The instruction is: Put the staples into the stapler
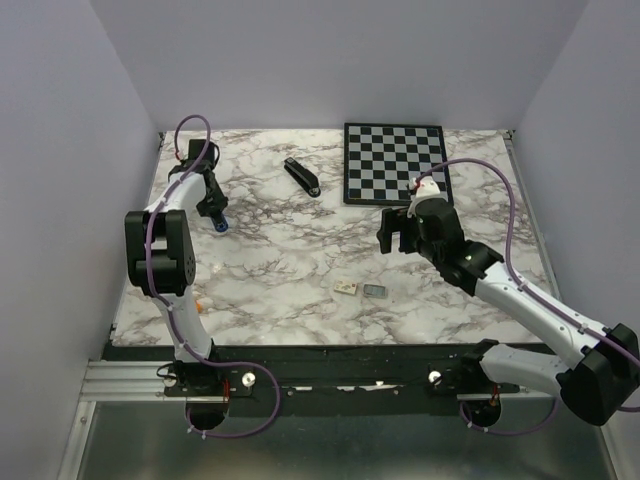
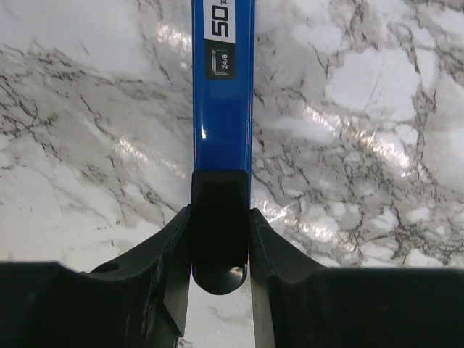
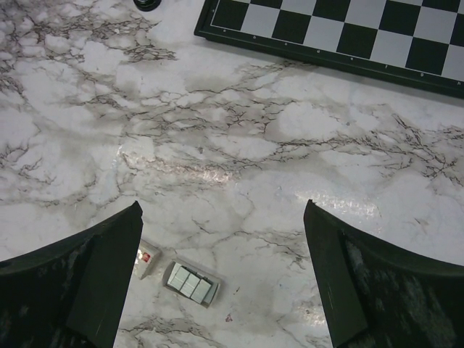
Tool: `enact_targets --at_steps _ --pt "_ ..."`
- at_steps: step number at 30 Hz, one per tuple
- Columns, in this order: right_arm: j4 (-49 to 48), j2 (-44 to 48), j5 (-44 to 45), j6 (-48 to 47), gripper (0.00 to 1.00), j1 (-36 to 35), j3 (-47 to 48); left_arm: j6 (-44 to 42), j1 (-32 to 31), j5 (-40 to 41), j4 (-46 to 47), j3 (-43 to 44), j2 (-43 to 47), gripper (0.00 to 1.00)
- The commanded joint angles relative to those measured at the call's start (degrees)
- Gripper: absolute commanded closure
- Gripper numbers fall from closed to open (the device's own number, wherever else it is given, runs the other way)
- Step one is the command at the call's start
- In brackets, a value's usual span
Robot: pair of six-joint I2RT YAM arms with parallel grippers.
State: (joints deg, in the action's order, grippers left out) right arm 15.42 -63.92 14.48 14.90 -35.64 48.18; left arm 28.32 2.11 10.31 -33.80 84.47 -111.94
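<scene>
A blue stapler (image 2: 222,109) with a black rear end lies on the marble table at the back left. My left gripper (image 2: 221,217) is shut on that black end, one finger pressed to each side. In the top view the stapler (image 1: 219,226) shows only as a blue tip below the left gripper (image 1: 210,208). The staples (image 3: 191,283) are silvery-grey blocks in a small open tray near the table's front middle (image 1: 375,291). My right gripper (image 3: 221,217) hangs open above the table, up and to the right of the staples (image 1: 395,232), holding nothing.
A tiny white box (image 3: 147,258) lies just left of the staples. A black stapler (image 1: 302,177) rests at the back middle. A chessboard (image 1: 395,163) fills the back right. Grey walls close in the marble table (image 1: 280,250) on three sides.
</scene>
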Motion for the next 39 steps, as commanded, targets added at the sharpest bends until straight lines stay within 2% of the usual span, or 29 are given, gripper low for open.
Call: enact_targets --at_steps 1,3,7,13,18,23,26,30,33,36,39 --pt "-2.15 1.87 -0.86 -0.13 0.0 -0.13 -1.51 0.42 -1.49 -5.73 -3.38 -6.13 6.28 0.82" --pt "-2.5 2.22 -1.03 -0.22 0.0 -0.13 -1.69 1.12 -1.93 -7.04 -3.03 -9.13 9.89 0.82" --pt "-3.03 2.75 -1.56 -0.22 0.0 -0.22 -2.22 3.58 -9.55 -7.58 -2.67 -17.91 16.3 0.82" --pt "-3.64 2.66 -2.7 0.05 0.0 -0.13 -2.66 10.52 -19.32 -6.88 -2.59 -26.18 24.13 0.78" --pt "-3.73 2.49 -3.23 0.13 0.0 -0.13 -2.74 15.01 -26.17 -6.44 -1.35 -30.15 27.39 0.77" --pt "-3.91 2.31 -3.58 0.22 0.0 -0.13 -2.66 16.68 -28.74 -5.82 -0.83 -30.76 27.48 0.72" --pt "-3.91 2.13 -3.5 0.31 0.0 -0.13 -2.83 17.47 -29.88 -6.44 0.05 -31.12 26.95 0.63" --pt "-3.99 2.22 -3.32 0.22 0.0 -0.13 -2.83 17.74 -30.76 -6.97 0.49 -31.12 26.25 0.43" --pt "-3.99 2.05 -3.14 0.22 0.0 -0.05 -2.83 18.0 -31.03 -7.75 0.67 -31.03 26.07 0.34" --pt "-3.99 1.87 -3.14 0.22 0.0 -0.13 -2.75 18.18 -31.46 -9.51 0.93 -30.77 25.37 0.28" --pt "-4.08 1.87 -2.97 0.13 0.0 -0.13 -2.66 18.88 -32.51 -12.23 1.89 -30.5 24.58 0.27"
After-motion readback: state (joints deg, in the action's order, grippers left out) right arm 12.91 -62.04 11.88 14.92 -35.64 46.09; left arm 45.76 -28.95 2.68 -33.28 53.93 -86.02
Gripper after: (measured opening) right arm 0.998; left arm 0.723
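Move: The left hand already grips the black cap at the stapler's near end; the stapler's middle is about 3 cm ahead and 2 cm left of it. The bare spot for it lies some 18 cm back and 18 cm right. Past that spot, the empty staple box is about 22 cm back and 37 cm right of the hand, and the tray of staples 23 cm back and 46 cm right. From the right hand, the stapler is roughly 18 cm ahead, 55 cm left and 14 cm below. Bring the left gripper, still pinching the stapler's capped end, back and to the right towards the staple box, about 18 cm each way, keeping it level and low over the table while turning it some 20 degrees clockwise. Ease to a stop well short of the box, then open the fingers and let go of the stapler, with the hand drifting another 2 cm right as they part. ##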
